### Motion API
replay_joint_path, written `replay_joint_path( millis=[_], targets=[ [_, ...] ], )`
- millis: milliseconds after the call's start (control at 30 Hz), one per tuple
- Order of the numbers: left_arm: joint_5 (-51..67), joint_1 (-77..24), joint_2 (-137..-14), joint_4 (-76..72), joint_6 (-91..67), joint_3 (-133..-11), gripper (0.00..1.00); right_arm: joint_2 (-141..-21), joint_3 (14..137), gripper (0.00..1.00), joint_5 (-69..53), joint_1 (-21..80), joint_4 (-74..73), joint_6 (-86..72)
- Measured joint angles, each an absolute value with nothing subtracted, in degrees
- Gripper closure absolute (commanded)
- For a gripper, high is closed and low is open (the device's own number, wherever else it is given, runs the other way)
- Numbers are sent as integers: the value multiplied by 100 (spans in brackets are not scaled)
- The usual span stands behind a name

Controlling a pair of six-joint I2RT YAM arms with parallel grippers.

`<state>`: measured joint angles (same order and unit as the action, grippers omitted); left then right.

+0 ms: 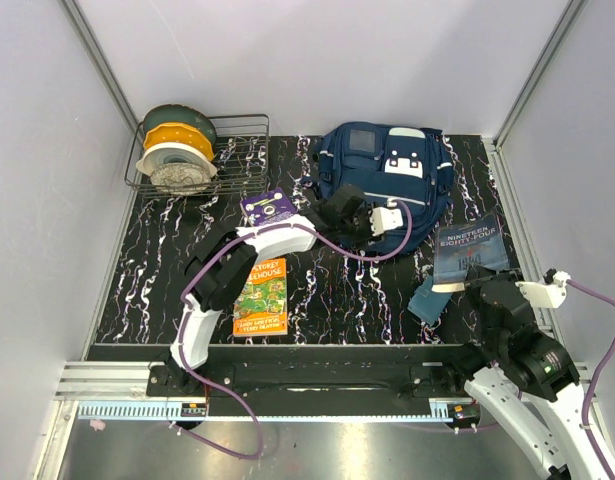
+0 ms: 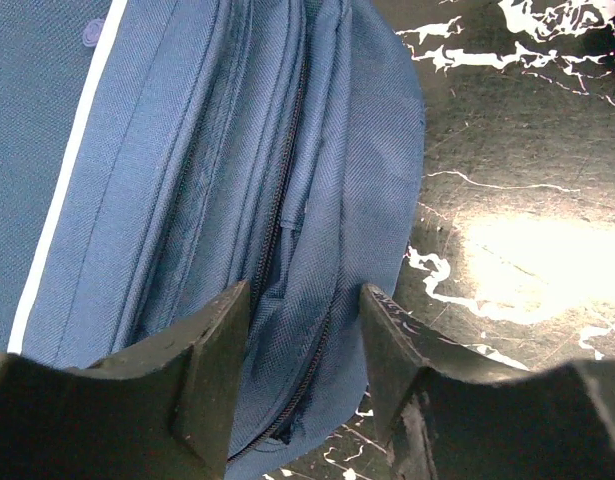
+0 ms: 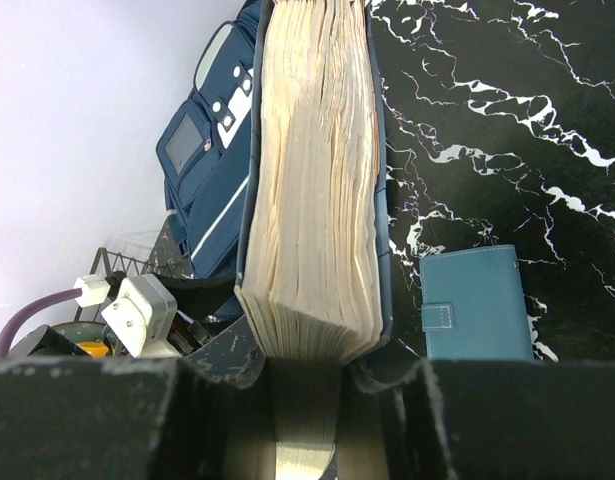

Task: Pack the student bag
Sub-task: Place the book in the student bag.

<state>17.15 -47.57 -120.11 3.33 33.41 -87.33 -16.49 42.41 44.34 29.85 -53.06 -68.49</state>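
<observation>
The student bag (image 1: 392,165), navy with white stripes, lies flat at the back of the table. My left gripper (image 1: 372,213) is at the bag's near edge. In the left wrist view its jaws (image 2: 305,300) stand apart, straddling a fold of the bag's blue fabric (image 2: 237,150) and a zipper line. My right gripper (image 1: 477,275) is shut on a thick blue-covered book (image 1: 470,243) titled Nineteen Eighty-Four. The right wrist view shows the book's cream page edge (image 3: 312,180) clamped between the fingers (image 3: 307,350), with the bag (image 3: 212,170) beyond it.
A small teal-blue pouch (image 1: 430,298) lies beside the held book, and shows in the right wrist view too (image 3: 477,300). An orange and green book (image 1: 261,297) and a small purple book (image 1: 268,208) lie left of centre. A wire rack (image 1: 242,150) with plates and bowls stands back left.
</observation>
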Motion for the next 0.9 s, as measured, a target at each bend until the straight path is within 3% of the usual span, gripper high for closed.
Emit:
replay_joint_path(
  millis=[167,233,267,300,467,600,900],
  targets=[
    [1691,-4757,-12011,336,3232,-8814,58,-1599,4241,100,4397,2982,-5308,-6943],
    [1723,-4757,-12011,353,3203,-8868,66,-1584,4239,100,4392,2982,-5308,-6965],
    [1741,-4757,-12011,370,3183,-8899,79,-1577,4237,100,4390,2982,-5308,-6980],
    [1769,-4755,-12011,390,3175,-8932,82,-1573,4233,100,4390,2982,-5308,-6991],
    [1826,-4744,-12036,478,3146,-9052,82,-1542,4228,100,4386,2985,-5319,-7002],
    [1844,-4735,-12086,517,3155,-9072,100,-1492,4228,100,4386,2985,-5352,-7022],
    [1837,-4735,-12099,593,3114,-9078,100,-1444,4217,100,4388,2982,-5502,-7043]
  ],
)
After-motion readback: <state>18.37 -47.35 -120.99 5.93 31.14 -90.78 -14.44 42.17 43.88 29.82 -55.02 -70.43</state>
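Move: Just at the left fingertips, about 1 cm to the right and 1 cm below, is the zipped lip of the student bag; the bag's middle is some 12 cm farther ahead and 2 cm to the right. The small blue notebook lies roughly 13 cm back and 12 cm to the right, 7 cm lower. From the right hand, which already holds the book, the lip is about 15 cm ahead, 19 cm left and 14 cm down. Closing from about half open to practically shut, the left fingers pinch the cloth along the student bag's near, zipped edge; meanwhile the hand rises about 1.5 cm, then settles back roughly half of that, still pointing right and down. The right hand stays almost in place and keeps its grip on the raised book. ##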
